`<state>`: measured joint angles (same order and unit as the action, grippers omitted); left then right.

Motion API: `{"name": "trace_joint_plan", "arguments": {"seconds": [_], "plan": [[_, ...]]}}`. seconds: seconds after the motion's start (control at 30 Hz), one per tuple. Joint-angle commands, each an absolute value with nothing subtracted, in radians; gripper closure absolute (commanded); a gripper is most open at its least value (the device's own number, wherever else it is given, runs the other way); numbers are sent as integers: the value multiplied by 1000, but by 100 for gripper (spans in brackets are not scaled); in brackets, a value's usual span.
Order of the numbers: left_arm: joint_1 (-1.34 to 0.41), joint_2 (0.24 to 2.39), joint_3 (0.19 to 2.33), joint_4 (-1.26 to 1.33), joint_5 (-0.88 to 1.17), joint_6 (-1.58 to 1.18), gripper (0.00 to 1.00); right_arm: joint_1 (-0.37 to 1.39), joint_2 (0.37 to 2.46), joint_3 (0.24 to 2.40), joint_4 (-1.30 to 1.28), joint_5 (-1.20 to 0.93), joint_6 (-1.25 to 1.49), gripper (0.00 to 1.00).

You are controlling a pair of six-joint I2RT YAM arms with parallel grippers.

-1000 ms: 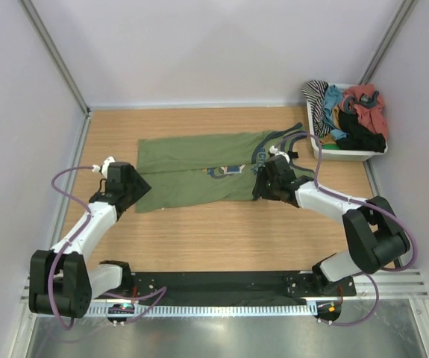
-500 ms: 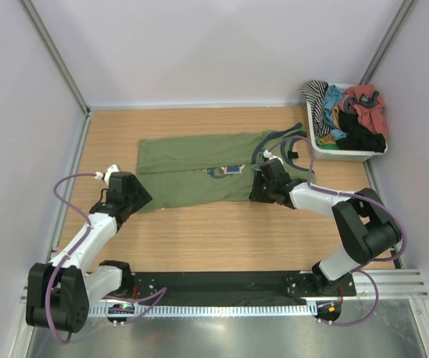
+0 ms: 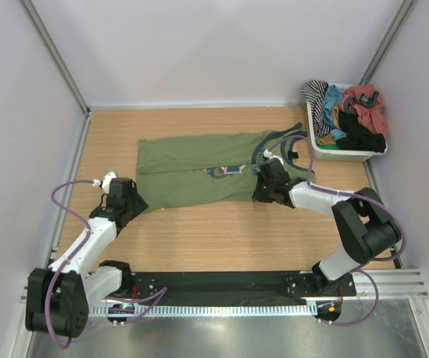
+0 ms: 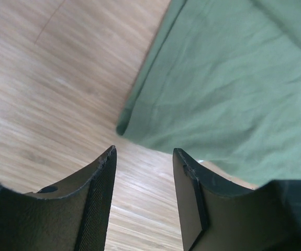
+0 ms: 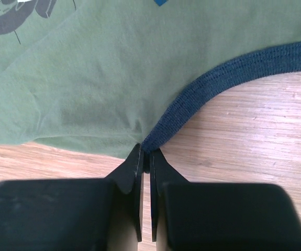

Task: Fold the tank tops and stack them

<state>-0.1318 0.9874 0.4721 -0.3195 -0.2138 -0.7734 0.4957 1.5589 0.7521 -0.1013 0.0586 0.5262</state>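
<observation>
The olive green tank top lies spread flat on the wooden table, its dark grey-blue trim at the right end. My right gripper is at its near right edge. In the right wrist view this gripper is shut on the trim where it meets the green cloth. My left gripper sits by the top's near left corner. It stands open over bare wood, just short of the corner. A black tank top lies in the bin.
A white bin at the back right holds red, teal and striped garments piled together. Grey walls with metal posts close in the table on the left, right and far sides. A black rail with the arm bases runs along the near edge.
My right gripper has shut on the trim at the top's near right edge. My left gripper has drawn back a little toward the near left, its jaws slightly narrower.
</observation>
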Motion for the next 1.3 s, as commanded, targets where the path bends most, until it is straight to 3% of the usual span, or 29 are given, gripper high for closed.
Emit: {"name": "trace_joint_plan", "arguments": {"seconds": [0.0,0.63,0.73,0.77,1.27], "plan": [[-135,1055,520,-374,-242,-810,52,499,1568,796,-95,95,535,99],[-135,1276,615,-314,-316,-796,78,499,1555,773,-86,74,523,99],[-135,1293,624,-314,-318,-795,91,499,1543,773,-92,81,520,99],[-135,1304,635,-327,-319,-795,100,497,1542,772,-95,89,520,99],[-112,1085,692,-452,-301,-910,100,479,1431,903,-356,175,489,99]]}}
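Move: The tank top's near left corner lies about 2 cm ahead of the open left hand, 1 cm to its left and 4 cm below. From that hand, the left end of the folded-over flap's edge is some 11 cm ahead and 2 cm left. The right hand already holds the near edge at the navy trim. The flap's edge is about 11 cm straight ahead of it, the printed logo 9 cm ahead and 9 cm left, both about 1 cm below. Down nearly 4 cm, first edging back and then forward onto the tank top's near left corner, the left hand shuts its fingers and pinches it, then lifts it about 6 cm, easing forward. The right hand keeps its pinch on the trim end almost motionless, then also rises, by about 3.5 cm, drifting slightly left. ##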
